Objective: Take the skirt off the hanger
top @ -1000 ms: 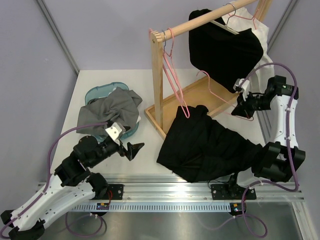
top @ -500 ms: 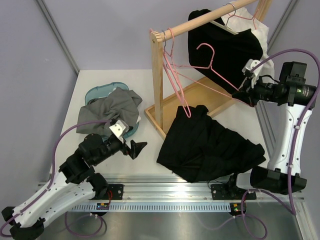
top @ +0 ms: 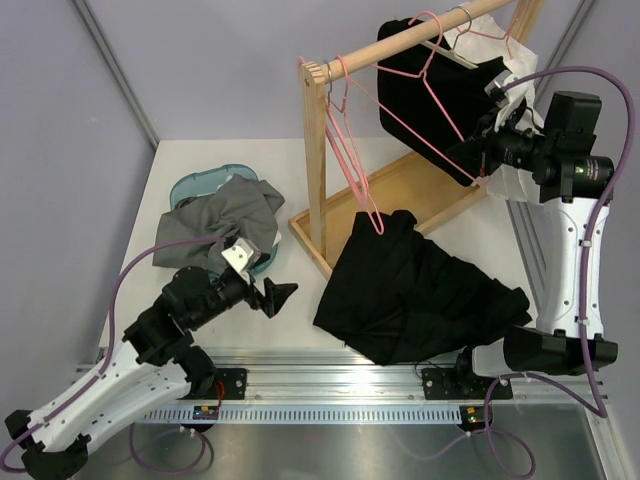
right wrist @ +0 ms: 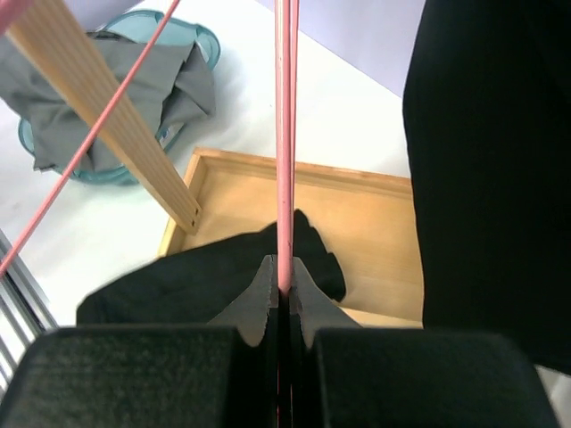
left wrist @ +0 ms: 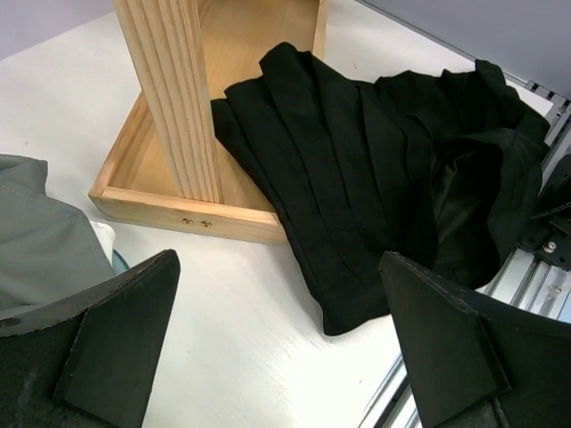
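The black skirt (top: 420, 290) lies crumpled on the table, partly over the wooden tray's front edge, free of any hanger. It also shows in the left wrist view (left wrist: 375, 160) and the right wrist view (right wrist: 196, 281). My right gripper (top: 472, 152) is shut on an empty pink hanger (top: 430, 50) and holds it high, its hook near the rail; the wire sits between the jaws (right wrist: 284, 278). My left gripper (top: 280, 297) is open and empty, well above the table left of the skirt (left wrist: 277, 259).
A wooden rack stands at the back, with a rail (top: 400, 40), a post (top: 315, 150) and a base tray (top: 400, 190). A second pink hanger (top: 350, 150), a black garment (top: 450, 100) and a white one (top: 520, 70) hang there. A teal basket (top: 195, 185) holds grey cloth.
My right arm has lifted the pink hanger from beside the tray up to the rail. The skirt has stayed on the table. My left gripper has barely shifted.
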You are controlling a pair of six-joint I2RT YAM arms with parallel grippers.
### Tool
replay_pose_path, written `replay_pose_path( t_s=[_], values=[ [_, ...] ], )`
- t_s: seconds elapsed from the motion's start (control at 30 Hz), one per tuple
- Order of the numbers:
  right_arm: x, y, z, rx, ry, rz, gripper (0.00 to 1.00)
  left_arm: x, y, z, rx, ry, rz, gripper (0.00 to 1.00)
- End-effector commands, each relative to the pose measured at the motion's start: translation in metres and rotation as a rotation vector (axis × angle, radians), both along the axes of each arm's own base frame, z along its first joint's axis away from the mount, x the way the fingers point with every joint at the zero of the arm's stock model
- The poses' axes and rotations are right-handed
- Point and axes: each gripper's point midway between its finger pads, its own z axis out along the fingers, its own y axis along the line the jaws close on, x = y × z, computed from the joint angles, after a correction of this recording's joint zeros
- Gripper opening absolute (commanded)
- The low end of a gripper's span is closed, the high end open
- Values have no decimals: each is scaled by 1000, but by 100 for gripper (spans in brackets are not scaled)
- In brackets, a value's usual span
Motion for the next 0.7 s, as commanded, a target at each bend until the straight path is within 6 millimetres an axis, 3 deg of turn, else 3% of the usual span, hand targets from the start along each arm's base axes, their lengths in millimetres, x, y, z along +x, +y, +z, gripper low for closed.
replay_pose_path(
  t_s=[0.0, 0.17, 0.37, 0.5, 0.67],
  values=[
    [19, 5, 30, 61, -47, -67, 0, 1, -8, 2, -45, 7, -15, 99],
    [33, 14, 24, 72, -20, -69, 0, 0, -12, -6, -53, 40, -25, 99],
    [29, 13, -3, 15, 34, -58, 1, 1, -15, -12, -43, 53, -32, 99],
    [21, 10, -16, -21, 41, -63, 15, 3, -16, -18, -20, 54, -31, 99],
    [14, 8, -19, -42, 36, -62, 25, 7, -19, -21, 4, 48, -39, 99]
  ],
)
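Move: The rod spot where the pink hanger in the right fingers is to hang lies about 13 cm ahead of the right hand, 11 cm to its left and 16 cm higher. The black garment still hanging is some 12 cm ahead and 5 cm left, roughly level in height; the empty hangers hang about 5 cm ahead and 22 cm left. From the open left hand, the black skirt on the table lies roughly 15 cm ahead, 33 cm right and 23 cm below. Forward about 3 cm and slightly left, the right hand carries its end of the pink hanger in towards the rod, then sinks some 3 cm to set the hook down, and its fingers part partway around the hanger's end. The left hand, open and empty, sinks about 3 cm and drifts a little right towards the black skirt, tipping slightly down. ##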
